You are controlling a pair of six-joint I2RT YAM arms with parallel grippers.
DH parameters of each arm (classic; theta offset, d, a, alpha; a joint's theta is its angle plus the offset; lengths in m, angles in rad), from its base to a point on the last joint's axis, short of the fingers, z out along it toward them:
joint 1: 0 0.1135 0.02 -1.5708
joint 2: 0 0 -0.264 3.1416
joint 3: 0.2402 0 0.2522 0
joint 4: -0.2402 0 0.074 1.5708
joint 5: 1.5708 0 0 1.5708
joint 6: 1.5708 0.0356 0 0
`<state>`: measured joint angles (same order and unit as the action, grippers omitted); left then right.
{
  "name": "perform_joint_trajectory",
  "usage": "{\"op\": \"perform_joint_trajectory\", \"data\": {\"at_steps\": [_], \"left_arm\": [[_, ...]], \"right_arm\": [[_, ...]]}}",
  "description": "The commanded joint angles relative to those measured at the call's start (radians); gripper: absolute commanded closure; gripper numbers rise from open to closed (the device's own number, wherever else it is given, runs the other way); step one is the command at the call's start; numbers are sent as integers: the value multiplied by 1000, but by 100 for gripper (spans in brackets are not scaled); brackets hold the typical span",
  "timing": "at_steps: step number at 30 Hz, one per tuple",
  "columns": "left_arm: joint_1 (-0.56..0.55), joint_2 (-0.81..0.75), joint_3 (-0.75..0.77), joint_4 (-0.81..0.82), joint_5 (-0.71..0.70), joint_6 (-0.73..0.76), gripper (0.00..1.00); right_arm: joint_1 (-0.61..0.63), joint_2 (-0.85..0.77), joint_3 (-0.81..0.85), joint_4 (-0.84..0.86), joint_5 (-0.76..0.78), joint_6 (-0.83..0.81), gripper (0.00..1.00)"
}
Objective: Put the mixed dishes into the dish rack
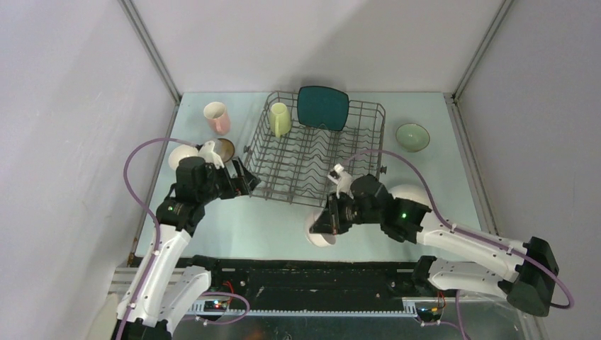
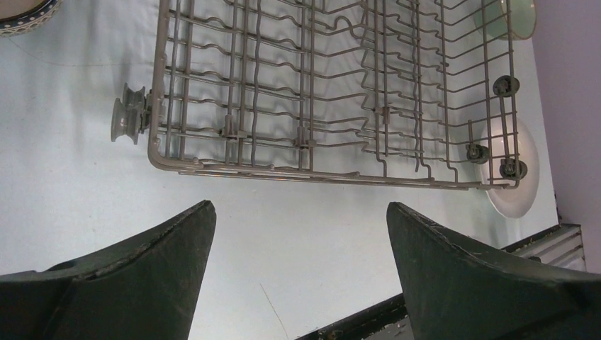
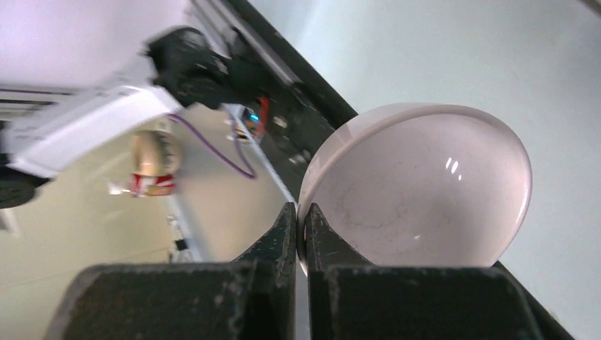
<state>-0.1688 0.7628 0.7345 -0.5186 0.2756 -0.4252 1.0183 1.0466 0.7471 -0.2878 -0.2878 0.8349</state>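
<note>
My right gripper [image 1: 329,218] [image 3: 302,212] is shut on the rim of a white bowl [image 1: 320,235] [image 3: 425,184], tilted on its side near the table's front edge, just in front of the dish rack [image 1: 319,152] [image 2: 319,85]. In the rack stand a teal square plate [image 1: 322,106] and a yellow-green mug [image 1: 279,119]. My left gripper [image 1: 244,183] [image 2: 301,205] hangs open and empty at the rack's near left corner. A pink cup [image 1: 217,117], a dark brown bowl [image 1: 224,149] and another white bowl [image 1: 181,154] sit left of the rack.
A pale green bowl [image 1: 412,137] [image 2: 514,18] lies right of the rack. A white round dish [image 1: 411,195] [image 2: 514,191] is partly hidden behind my right arm. Grey walls close in on three sides. A black rail [image 1: 298,273] runs along the near edge.
</note>
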Motion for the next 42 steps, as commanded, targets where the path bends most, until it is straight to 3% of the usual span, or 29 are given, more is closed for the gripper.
{"op": "perform_joint_trajectory", "data": {"at_steps": [1,12,16,18,21,23,28,32,35,42], "left_arm": [[-19,-20,-1,28,30,17,2],[-114,-87,1,67,-57,34,4],[-157,-78,21,89,-80,13,5],[-204,-76,13,129,-82,22,6],[-298,-105,-20,241,-159,51,6],[-353,-126,-30,277,-213,92,6],[-455,-162,-102,411,-339,157,0],[-515,-151,-163,562,-342,247,0],[-534,-82,-184,654,-298,334,0],[-651,88,-254,1046,-377,532,0]], "right_arm": [[-85,-5,70,272,-233,13,100],[-231,-5,215,487,-269,18,100],[-332,-7,218,523,-197,63,100],[-345,-12,218,509,-91,92,100],[-331,-39,218,475,128,96,100],[-331,-49,218,458,179,97,100],[-380,-45,218,467,139,99,100],[-415,-27,207,487,117,119,100],[-431,-10,202,490,148,152,100],[-436,32,171,614,99,242,100]]}}
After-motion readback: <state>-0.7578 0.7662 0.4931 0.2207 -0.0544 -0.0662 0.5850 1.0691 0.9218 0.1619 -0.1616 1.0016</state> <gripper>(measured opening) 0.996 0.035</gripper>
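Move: The white bowl's place, the right half of the rack just short of the teal plate, is some 25 cm ahead of the right hand holding the bowl, level with it sideways and about 14 cm below. The plate stands roughly 38 cm ahead and 4 cm left, the green mug 35 cm ahead and 19 cm left. From the empty left hand that place is around 11 cm ahead, 27 cm right and 15 cm below. The white bowl, still pinched by its rim in the right hand, is carried up and forward over the rack's front edge: a steep climb of about 17 cm first, then nearly level onward, roughly 19 cm forward in all. The hand drifts a little right late on and swings clockwise by some 35 degrees. The open left hand slides right along the rack's front, rising slightly and tipping its fingers up. ##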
